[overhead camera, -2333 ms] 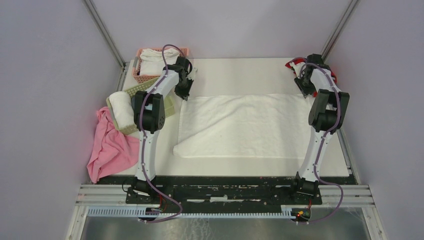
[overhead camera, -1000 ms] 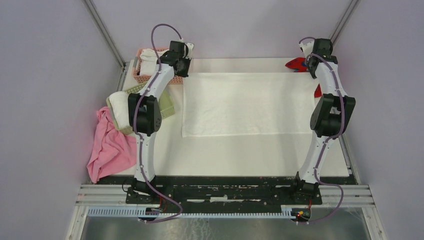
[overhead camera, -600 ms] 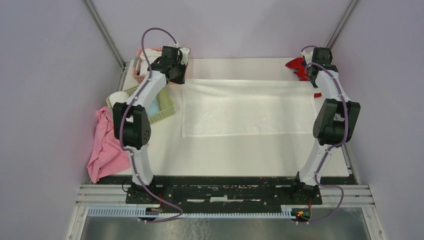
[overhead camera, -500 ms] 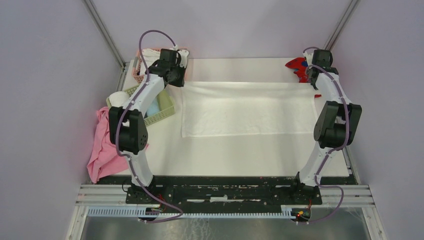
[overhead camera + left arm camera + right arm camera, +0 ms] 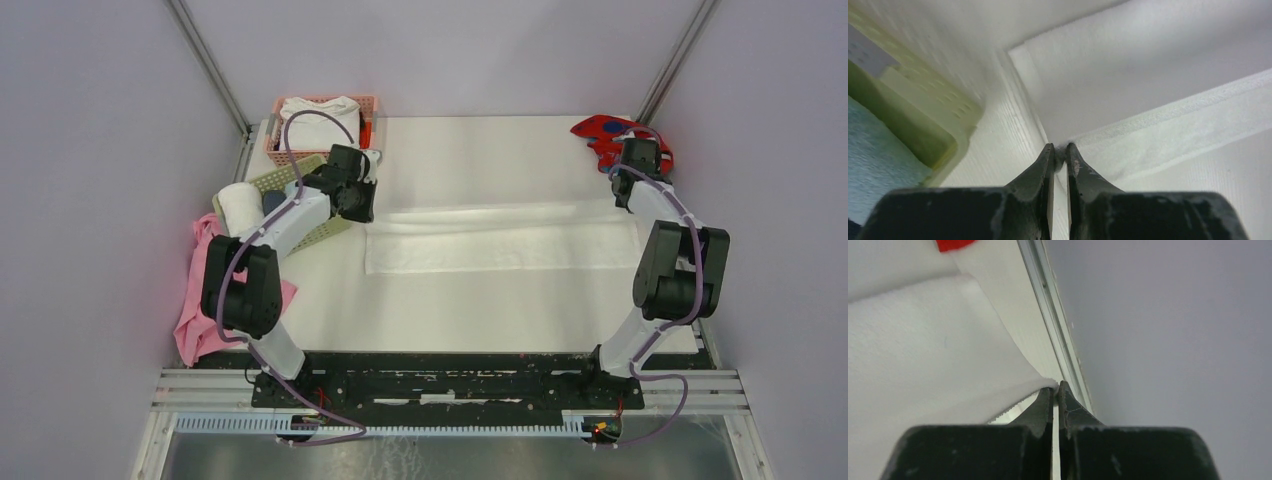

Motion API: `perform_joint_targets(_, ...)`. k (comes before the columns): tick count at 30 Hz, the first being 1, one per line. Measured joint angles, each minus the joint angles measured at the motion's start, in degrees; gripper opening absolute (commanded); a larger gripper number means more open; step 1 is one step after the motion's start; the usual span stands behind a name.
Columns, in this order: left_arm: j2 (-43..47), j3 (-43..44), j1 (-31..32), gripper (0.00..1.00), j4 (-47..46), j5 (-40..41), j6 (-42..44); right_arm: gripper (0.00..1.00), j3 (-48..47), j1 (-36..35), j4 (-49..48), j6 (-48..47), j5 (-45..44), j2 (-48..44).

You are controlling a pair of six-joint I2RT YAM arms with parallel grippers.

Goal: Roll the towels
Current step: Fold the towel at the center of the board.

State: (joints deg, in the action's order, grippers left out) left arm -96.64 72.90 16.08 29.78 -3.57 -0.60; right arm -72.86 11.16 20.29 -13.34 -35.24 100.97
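Observation:
The large white towel (image 5: 500, 245) lies across the middle of the table (image 5: 480, 310) as a long band, its far part doubled over toward the near side. My left gripper (image 5: 365, 208) is shut on its left corner, seen pinched between the tips of the left gripper (image 5: 1058, 150). My right gripper (image 5: 626, 198) is shut on the right corner, which the right wrist view shows caught in the tips of the right gripper (image 5: 1055, 386). The red towel (image 5: 612, 133) with blue marks is bunched at the far right corner. A light blue towel (image 5: 878, 160) lies in the green basket (image 5: 923, 125).
A pink basket (image 5: 370, 105) at the far left holds a folded white cloth (image 5: 318, 113). The green basket (image 5: 290, 175) also holds a rolled white cloth (image 5: 240, 208). A plain pink cloth (image 5: 205, 295) hangs over the table's left edge. The right rail (image 5: 1053, 315) and wall are close by.
Both grippers have come toward the near side and higher, carrying the towel's far corners with them. The white towel now shows as a much narrower, doubled band.

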Motion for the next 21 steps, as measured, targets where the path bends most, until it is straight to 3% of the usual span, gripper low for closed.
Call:
perform_joint_targets(9,1.6,-7.8,1.6,0.03,0.2,1.0,-6.6,0.0,11.9,2.0,-4.0,8.0,-1.1,-3.1)
perform_joint_targets(21,3.2,-10.5,1.6,0.03,0.5,3.0,-10.4,0.0,16.8,2.0,-6.5,14.6,-1.1,-5.0)
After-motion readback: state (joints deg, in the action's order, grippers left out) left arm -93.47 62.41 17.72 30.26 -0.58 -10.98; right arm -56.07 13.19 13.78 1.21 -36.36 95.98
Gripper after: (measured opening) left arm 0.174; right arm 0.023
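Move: Each hand already holds an end of the white towel's far edge, off the table. The towel's near left corner lies about 12 cm back, 1 cm left and 5 cm below the left hand, with the green basket's middle some 20 cm left and 3 cm ahead. From the right hand, the near right corner is about 13 cm back, 2 cm right and 6 cm down; the red towel lies roughly 17 cm ahead, 3 cm left. Keeping their pinch, both hands bring the far edge back and down about 5 cm towards the near edge. ##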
